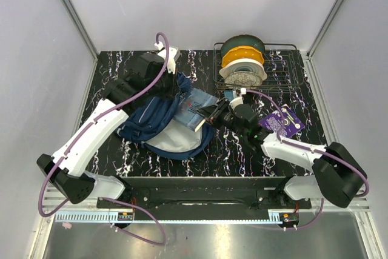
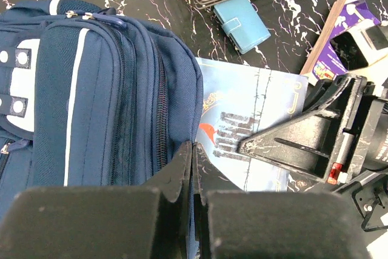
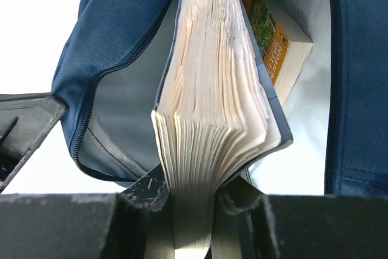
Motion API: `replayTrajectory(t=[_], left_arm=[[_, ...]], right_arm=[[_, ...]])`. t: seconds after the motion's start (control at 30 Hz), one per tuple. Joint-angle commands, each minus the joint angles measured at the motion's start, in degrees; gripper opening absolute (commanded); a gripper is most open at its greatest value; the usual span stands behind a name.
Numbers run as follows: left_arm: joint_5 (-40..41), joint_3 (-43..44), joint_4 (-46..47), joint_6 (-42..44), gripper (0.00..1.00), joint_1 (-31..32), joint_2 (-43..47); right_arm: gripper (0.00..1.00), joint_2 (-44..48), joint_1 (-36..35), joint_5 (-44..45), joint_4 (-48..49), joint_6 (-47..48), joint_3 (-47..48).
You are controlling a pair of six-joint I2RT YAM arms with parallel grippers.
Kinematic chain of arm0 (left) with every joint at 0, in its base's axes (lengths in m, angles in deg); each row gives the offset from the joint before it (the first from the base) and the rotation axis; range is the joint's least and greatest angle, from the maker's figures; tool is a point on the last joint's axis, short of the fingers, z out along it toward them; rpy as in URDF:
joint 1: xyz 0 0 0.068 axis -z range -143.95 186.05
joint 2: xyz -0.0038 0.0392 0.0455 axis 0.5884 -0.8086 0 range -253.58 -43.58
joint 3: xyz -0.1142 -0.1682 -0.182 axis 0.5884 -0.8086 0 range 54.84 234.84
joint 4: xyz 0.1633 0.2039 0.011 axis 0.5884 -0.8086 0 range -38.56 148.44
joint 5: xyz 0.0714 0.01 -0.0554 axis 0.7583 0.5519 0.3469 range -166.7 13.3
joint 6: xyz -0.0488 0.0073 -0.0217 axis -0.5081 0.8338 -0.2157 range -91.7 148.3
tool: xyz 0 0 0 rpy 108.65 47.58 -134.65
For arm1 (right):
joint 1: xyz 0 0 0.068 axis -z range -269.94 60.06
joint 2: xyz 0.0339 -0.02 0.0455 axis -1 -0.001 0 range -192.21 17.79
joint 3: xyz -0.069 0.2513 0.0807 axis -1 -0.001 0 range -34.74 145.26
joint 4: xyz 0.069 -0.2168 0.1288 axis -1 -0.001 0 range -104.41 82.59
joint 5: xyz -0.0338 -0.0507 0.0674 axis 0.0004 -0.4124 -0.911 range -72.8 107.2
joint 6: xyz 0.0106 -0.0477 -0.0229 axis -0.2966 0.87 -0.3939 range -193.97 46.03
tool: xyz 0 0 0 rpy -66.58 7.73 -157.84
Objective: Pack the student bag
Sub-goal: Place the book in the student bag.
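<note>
The student bag, navy with white stripe trim, lies left of the table's middle with its mouth gaping toward the right. My left gripper is shut on the bag's fabric at the edge of the opening. A sliver of blue cloth shows between its jaws. My right gripper is shut on a thick book with cream pages and a pale blue cover. The book's far end reaches into the open bag. Inside the bag lies another book with an orange and green cover.
A wire basket at the back right holds several plates. A light blue wallet lies in front of the basket. A purple book rests on the table under the right arm. Walls close in both sides.
</note>
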Motion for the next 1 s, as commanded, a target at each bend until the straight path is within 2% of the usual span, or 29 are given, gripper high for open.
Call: replayTrajectory(t=[0.0, 0.1, 0.23, 0.37, 0.63, 0.73, 0.83, 0.97], left_arm=[[-3.01, 4.43, 7.59, 1.25, 0.00, 0.18, 0.99], [-4.59, 6.01, 7.94, 1.25, 0.00, 0.18, -0.06], [-9.41, 7.86, 8.29, 1.08, 0.00, 0.44, -1.38], [-11.97, 8.13, 8.47, 1.34, 0.00, 1.06, -1.12], [-23.83, 8.83, 8.38, 5.64, 0.00, 1.50, -1.12], [-24.81, 8.83, 8.38, 6.00, 0.00, 1.41, -1.74], [-24.54, 8.57, 8.38, 6.78, 0.00, 1.50, -2.26], [-25.07, 8.92, 9.52, 7.40, 0.00, 1.41, -2.70]], right_arm=[[0.00, 1.02, -0.54, -4.54, 1.90, 2.38, 2.88], [0.00, -1.97, -0.72, -5.87, 3.73, -0.43, 2.27], [0.00, -7.14, -1.43, -4.38, 11.11, -4.12, 2.70], [0.00, -12.86, -1.43, -4.37, 11.56, -1.93, 8.41], [0.00, -27.98, -1.51, -6.40, 15.34, -2.81, 19.13], [0.09, -32.55, -1.69, -6.05, 17.02, -3.94, 21.68], [0.13, -34.05, -3.53, -2.28, 17.19, -4.65, 21.69], [0.25, -35.02, -7.57, 9.04, 13.86, -2.36, 23.18]])
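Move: The place inside the student bag where the book is to go lies about 6 cm ahead of the right gripper, 10 cm to its left and 12 cm below; the left gripper has that place some 20 cm below it and about 3 cm to its left. The orange book already in the bag is roughly 8 cm ahead, 10 cm left and 15 cm below the right gripper. The blue wallet lies on the table, 5 cm ahead, 13 cm right and 19 cm below that same gripper. Keep the book pinched in the right gripper and lower it about 7 cm into the bag mouth. Then slide it left and forward under the raised flap, over the orange book, sinking a little more near the end. Meanwhile keep the flap pinched in the left gripper and draw it some 5 cm right and 3 cm back over the right gripper, turning it about 20 degrees clockwise. ##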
